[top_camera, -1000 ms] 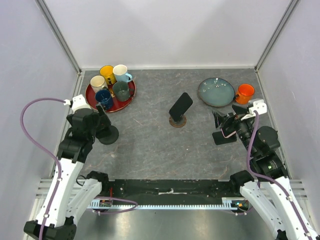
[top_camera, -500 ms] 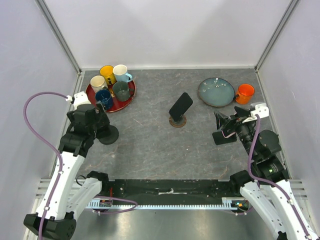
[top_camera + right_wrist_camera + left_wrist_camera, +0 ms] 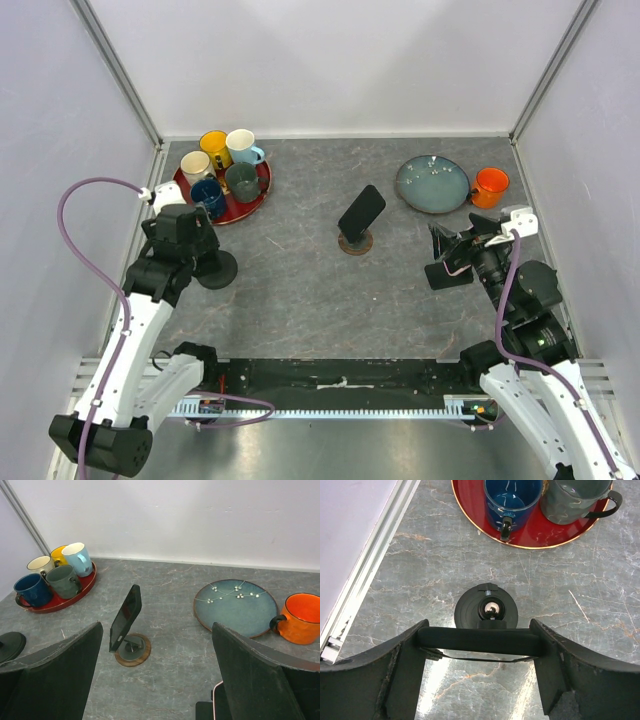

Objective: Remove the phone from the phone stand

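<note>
In the left wrist view a black phone (image 3: 479,641) shows edge-on as a dark bar above a black round phone stand (image 3: 465,614) with a metal ball joint (image 3: 491,609). My left gripper (image 3: 480,632) has a finger against each end of this phone. From above, the left arm hides that phone and only the stand's base (image 3: 216,270) shows. A second black phone (image 3: 361,212) leans on a wood-rimmed stand (image 3: 355,243) mid-table. My right gripper (image 3: 157,630) is open and empty, well to the right of it.
A red tray (image 3: 250,205) holding several mugs sits at the back left, just beyond the black stand. A blue-green plate (image 3: 432,184) and an orange mug (image 3: 490,187) are at the back right. A dark pink-edged slab (image 3: 447,273) lies under my right gripper. Walls enclose the table.
My left gripper has shifted slightly away from the near edge and its jaws have narrowed onto the phone's ends. The right arm settled slightly, then held still.
</note>
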Controlling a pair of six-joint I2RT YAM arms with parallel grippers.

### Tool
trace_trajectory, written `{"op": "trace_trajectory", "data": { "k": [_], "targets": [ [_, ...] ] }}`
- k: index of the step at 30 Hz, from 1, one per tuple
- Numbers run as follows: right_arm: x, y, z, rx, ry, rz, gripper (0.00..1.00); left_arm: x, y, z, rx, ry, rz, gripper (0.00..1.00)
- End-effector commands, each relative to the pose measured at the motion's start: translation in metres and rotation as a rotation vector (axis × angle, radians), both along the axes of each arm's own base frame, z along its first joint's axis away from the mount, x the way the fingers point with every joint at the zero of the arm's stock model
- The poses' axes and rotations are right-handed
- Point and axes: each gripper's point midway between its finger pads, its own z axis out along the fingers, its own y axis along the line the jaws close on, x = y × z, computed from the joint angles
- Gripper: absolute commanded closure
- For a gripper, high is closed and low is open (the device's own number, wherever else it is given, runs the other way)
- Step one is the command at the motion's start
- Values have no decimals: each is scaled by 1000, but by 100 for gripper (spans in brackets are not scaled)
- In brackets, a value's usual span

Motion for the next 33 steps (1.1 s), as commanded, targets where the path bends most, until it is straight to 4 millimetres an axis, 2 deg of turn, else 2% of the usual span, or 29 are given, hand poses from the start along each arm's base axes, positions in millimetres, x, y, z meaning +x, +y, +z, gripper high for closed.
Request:
{"op": "trace_trajectory", "data": {
  "k": [1, 7, 10, 11, 13, 14, 16, 17, 20, 26, 28, 31, 33],
  "targets": [
    [0, -2, 9, 6, -41, -10, 2, 1, -1, 17, 3, -60, -25, 35],
    [0, -1, 9, 5, -45, -7, 2, 5, -31, 41, -80, -127, -191, 66],
    [-1, -1, 10, 4, -48, -2, 2, 6, -58, 49, -146, -144, -333, 72],
    [-1, 0, 10, 4, -48, 4, 2, 5, -72, 53, -181, -152, -405, 73],
    [-2, 1, 10, 3, -49, 10, 2, 6, -85, 60, -208, -177, -471, 74],
    [-2, 2, 11, 4, -52, 13, 2, 3, -103, 63, -249, -178, -561, 74],
    [-2, 4, 11, 2, -52, 27, 2, 2, -119, 69, -281, -195, -641, 76],
    [-2, 6, 11, 3, -54, 33, 2, -2, -134, 72, -311, -196, -715, 77],
    [-2, 11, 11, 1, -53, 59, 2, -7, -164, 77, -338, -207, -836, 78],
    [-2, 24, 9, -12, -39, 128, 2, -17, -223, 74, -281, -178, -1019, 78],
    [-2, 26, 9, -15, -34, 141, 2, -15, -238, 71, -237, -164, -1046, 78],
    [-2, 30, 8, -19, -25, 161, 2, -19, -263, 76, -181, -174, -1092, 79],
    [-1, 31, 7, -26, -22, 167, 2, -23, -281, 71, -137, -162, -1126, 79]
  ]
}}
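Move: The left gripper already grips the dark top of the round-based black stand. Its goal is open table about 25 cm to the gripper's right and 4 cm back, roughly 19 cm below it. The wooden-based phone stand is some 35 cm right and 7 cm ahead. The blue mug is about 17 cm ahead, nearly straight out. From the right gripper, that open patch lies about 28 cm left and 4 cm back, well below. Swing the left gripper, fingers still clamped on the black stand, about 24 cm to the right and toward the wooden-based phone stand, starting gently and then fast, easing back a little at nearly constant height. Turn the wrist clockwise some 60 degrees on the way. Let the open, empty right gripper edge a couple of centimetres left, sinking about 1 cm. ##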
